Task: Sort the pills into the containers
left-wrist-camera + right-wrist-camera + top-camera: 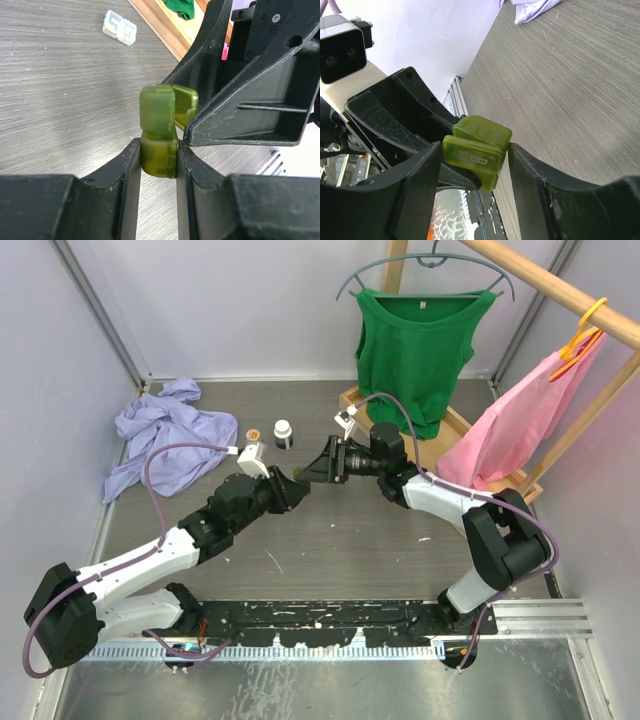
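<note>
My left gripper (159, 160) (297, 483) is shut on the lower half of the olive green container (159, 125) (301, 476) and holds it upright above the table. Its top lid (185, 102) stands flipped open. My right gripper (475, 150) (322, 468) faces it from the right, open, with its fingers (530, 170) close on either side of the lid end of this container (476, 145). The clear container (120, 27) lies closed on the table beyond. Pills are out of view.
A small bottle with a white cap (284, 433) and a small round brown item (254, 433) stand behind the grippers. A lilac cloth (160, 435) lies at the back left. A wooden rack (560, 285) at the back right carries a green top (415, 350) and a pink garment (510, 430).
</note>
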`<state>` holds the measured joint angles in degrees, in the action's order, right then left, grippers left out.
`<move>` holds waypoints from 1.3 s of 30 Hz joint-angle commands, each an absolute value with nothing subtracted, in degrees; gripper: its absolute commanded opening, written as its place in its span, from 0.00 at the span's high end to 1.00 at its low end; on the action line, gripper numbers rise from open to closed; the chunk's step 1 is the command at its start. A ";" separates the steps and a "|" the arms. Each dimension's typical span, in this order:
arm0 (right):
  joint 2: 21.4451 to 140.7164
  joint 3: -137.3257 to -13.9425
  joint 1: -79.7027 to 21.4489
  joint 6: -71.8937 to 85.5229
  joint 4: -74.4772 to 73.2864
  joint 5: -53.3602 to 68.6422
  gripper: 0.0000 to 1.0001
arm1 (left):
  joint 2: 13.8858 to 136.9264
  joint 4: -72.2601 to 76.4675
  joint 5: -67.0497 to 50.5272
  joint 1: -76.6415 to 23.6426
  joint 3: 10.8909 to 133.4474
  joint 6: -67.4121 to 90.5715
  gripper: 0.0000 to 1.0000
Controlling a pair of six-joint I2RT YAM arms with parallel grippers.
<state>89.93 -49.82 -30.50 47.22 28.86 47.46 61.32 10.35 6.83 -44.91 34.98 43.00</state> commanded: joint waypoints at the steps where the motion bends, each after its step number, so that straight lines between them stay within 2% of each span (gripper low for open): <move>1: 86.59 -52.10 -29.71 43.82 28.82 49.29 0.38 | 59.33 13.71 5.65 -44.22 34.55 42.65 1.00; 5: 86.00 -52.67 -28.73 42.19 26.73 48.53 0.32 | 58.64 13.30 5.84 -44.05 34.31 42.63 1.00; 13: 85.21 -54.46 -27.08 35.71 19.20 44.74 0.30 | 57.20 12.13 6.25 -43.85 33.99 42.65 1.00; 16: 84.70 -53.73 -27.00 38.23 23.58 48.66 0.14 | 57.59 11.18 6.12 -43.78 34.26 42.56 1.00; 24: 84.18 -55.93 -27.84 33.81 18.44 47.05 0.04 | 59.76 12.65 4.34 -43.78 34.57 43.30 1.00; 30: 84.75 -58.11 -29.91 29.30 11.43 39.92 0.04 | 62.90 14.27 2.44 -43.85 35.49 44.15 1.00; 39: 86.42 -59.96 -32.40 24.84 5.79 33.33 0.10 | 63.70 15.03 2.37 -43.91 35.38 44.73 1.00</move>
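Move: The green pill container is shut in the left fingers, lid already ajar, its middle some 2 cm ahead and 1 cm right of that hand. It lies about 2 cm left and 1 cm back from the right hand, level with it. From the right hand, the clear pill box is some 16 cm ahead, 10 cm right; the white bottle 18 cm ahead, 7 cm left; both about 16 cm below. Spread the right fingers from half open to nearly full, easing that gripper off the green container about 2 cm to the right and slightly forward; then sink it about 1 cm, edging back left as its fingers tip down some 15 degrees. Keep the left grip shut on the container and, late on, lower it roughly 3 cm. ##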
